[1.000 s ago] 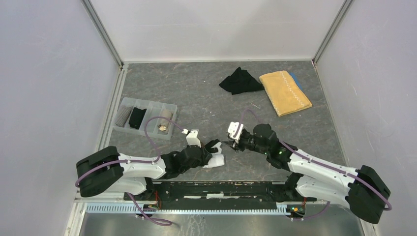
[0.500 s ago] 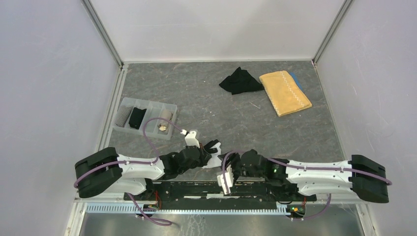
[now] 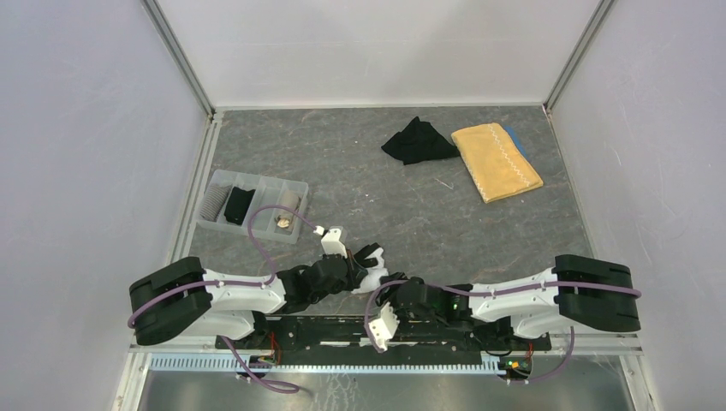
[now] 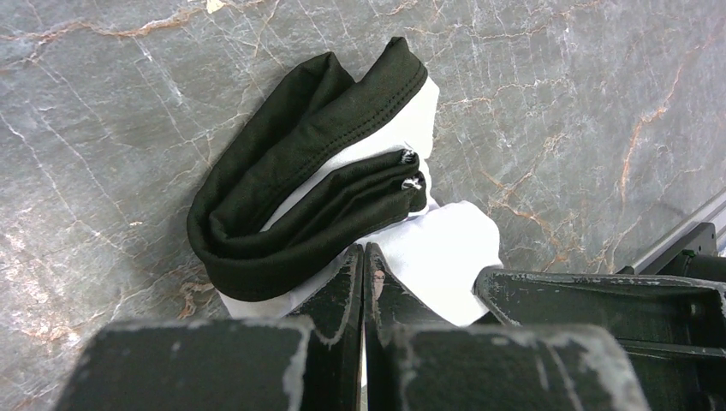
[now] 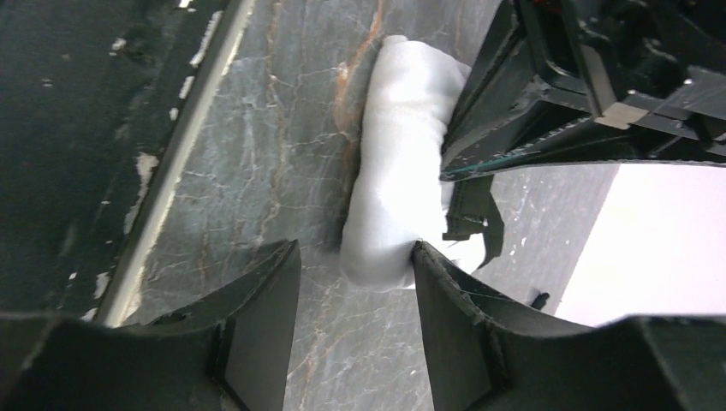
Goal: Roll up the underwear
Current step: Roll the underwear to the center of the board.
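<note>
White underwear [image 4: 445, 248] with a black waistband [image 4: 300, 180] lies bunched on the grey table near its front edge; it also shows from above as the underwear [image 3: 377, 274]. My left gripper [image 4: 363, 253] is shut, its tips pinching the white cloth; in the top view this left gripper [image 3: 363, 271] sits just left of the garment. My right gripper [image 5: 355, 248] is open, with the white roll's [image 5: 398, 171] near end just ahead of its jaws, beside the right finger. From above, the right gripper [image 3: 387, 295] is folded back at the near edge. Another black underwear [image 3: 418, 142] lies far back.
A mustard-yellow towel [image 3: 496, 161] lies at the back right. At the left stands a clear divided tray [image 3: 265, 182] holding a striped roll [image 3: 214, 202], a black roll [image 3: 239, 205] and a beige roll [image 3: 288, 210]. A metal rail [image 3: 342, 330] runs along the near edge.
My right arm swung from mid-table back to the near edge, and its gripper now faces the white underwear from the right. Its jaws widened a little. The left arm stayed put.
</note>
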Robot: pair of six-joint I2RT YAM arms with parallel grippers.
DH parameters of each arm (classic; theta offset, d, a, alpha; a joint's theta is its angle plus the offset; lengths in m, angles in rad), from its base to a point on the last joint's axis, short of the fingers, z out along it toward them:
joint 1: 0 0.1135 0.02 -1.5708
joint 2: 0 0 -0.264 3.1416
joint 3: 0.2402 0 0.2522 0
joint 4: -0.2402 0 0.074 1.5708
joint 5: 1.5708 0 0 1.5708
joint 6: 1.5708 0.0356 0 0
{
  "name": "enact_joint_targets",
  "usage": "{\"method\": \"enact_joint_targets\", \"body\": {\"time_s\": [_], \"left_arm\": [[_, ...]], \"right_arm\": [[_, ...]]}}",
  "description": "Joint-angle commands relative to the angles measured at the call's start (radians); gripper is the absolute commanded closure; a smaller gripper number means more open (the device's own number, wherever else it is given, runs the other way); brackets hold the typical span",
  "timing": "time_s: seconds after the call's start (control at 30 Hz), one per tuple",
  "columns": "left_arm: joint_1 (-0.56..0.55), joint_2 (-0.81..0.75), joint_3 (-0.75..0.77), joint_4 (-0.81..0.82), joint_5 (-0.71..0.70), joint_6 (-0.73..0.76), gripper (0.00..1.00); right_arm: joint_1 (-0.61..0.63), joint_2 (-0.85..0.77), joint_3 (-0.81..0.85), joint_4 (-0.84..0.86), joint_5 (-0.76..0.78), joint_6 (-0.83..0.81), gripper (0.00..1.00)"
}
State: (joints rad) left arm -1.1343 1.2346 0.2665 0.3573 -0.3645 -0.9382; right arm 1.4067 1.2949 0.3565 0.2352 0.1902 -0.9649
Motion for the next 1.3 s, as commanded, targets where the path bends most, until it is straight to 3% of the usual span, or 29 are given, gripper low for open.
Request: {"method": "enact_joint_targets", "body": {"time_s": [0.0,0.47,0.57,0.7,1.03,1.27], "left_arm": [[0.000,0.024,-0.030,-0.113,-0.006,-0.002,0.98],[0.000,0.029,-0.033,-0.097,0.006,0.007,0.98],[0.001,0.027,-0.037,-0.089,0.013,0.010,0.98],[-0.001,0.009,-0.042,-0.084,0.019,0.009,0.98],[0.000,-0.285,0.051,-0.318,-0.043,0.027,0.98],[0.001,-0.411,0.072,-0.481,-0.117,-0.001,0.98]], "right_arm": [[0.004,0.022,0.021,0.123,0.075,-0.050,0.43],[0.005,0.116,-0.036,0.259,0.143,-0.067,0.55],[0.004,0.137,-0.027,0.253,0.133,-0.063,0.68],[0.005,0.150,0.002,0.197,0.110,-0.031,1.00],[0.004,0.040,0.119,-0.169,-0.125,0.304,1.00],[-0.017,0.089,0.264,-0.397,-0.315,0.465,1.00]]}}
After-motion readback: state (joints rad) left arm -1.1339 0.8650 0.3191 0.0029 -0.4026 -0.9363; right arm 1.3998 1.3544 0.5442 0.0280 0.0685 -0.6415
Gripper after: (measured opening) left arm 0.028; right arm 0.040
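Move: The underwear lies half-rolled about 4 cm ahead and 5 cm to the left of my open right hand, some 2 cm lower, with its near right end almost between the fingers. The board's near edge is roughly 7 cm straight back, the clear organizer box about 20 cm ahead and 34 cm left, the black cloth some 36 cm ahead and 7 cm right. From my left hand, its shut fingertips on the fold, the underwear's middle is about 3 cm right and 1 cm ahead, just below. My right hand noses about 2 cm forward over the white roll's right end and shuts on it, then draws the pinched cloth back some 4 cm and slightly left, fingers tipping down about 25 degrees. My left hand holds still on the fold until that grip is made, then slips 2 cm left and lifts clear by 6 cm, fingers shut. ##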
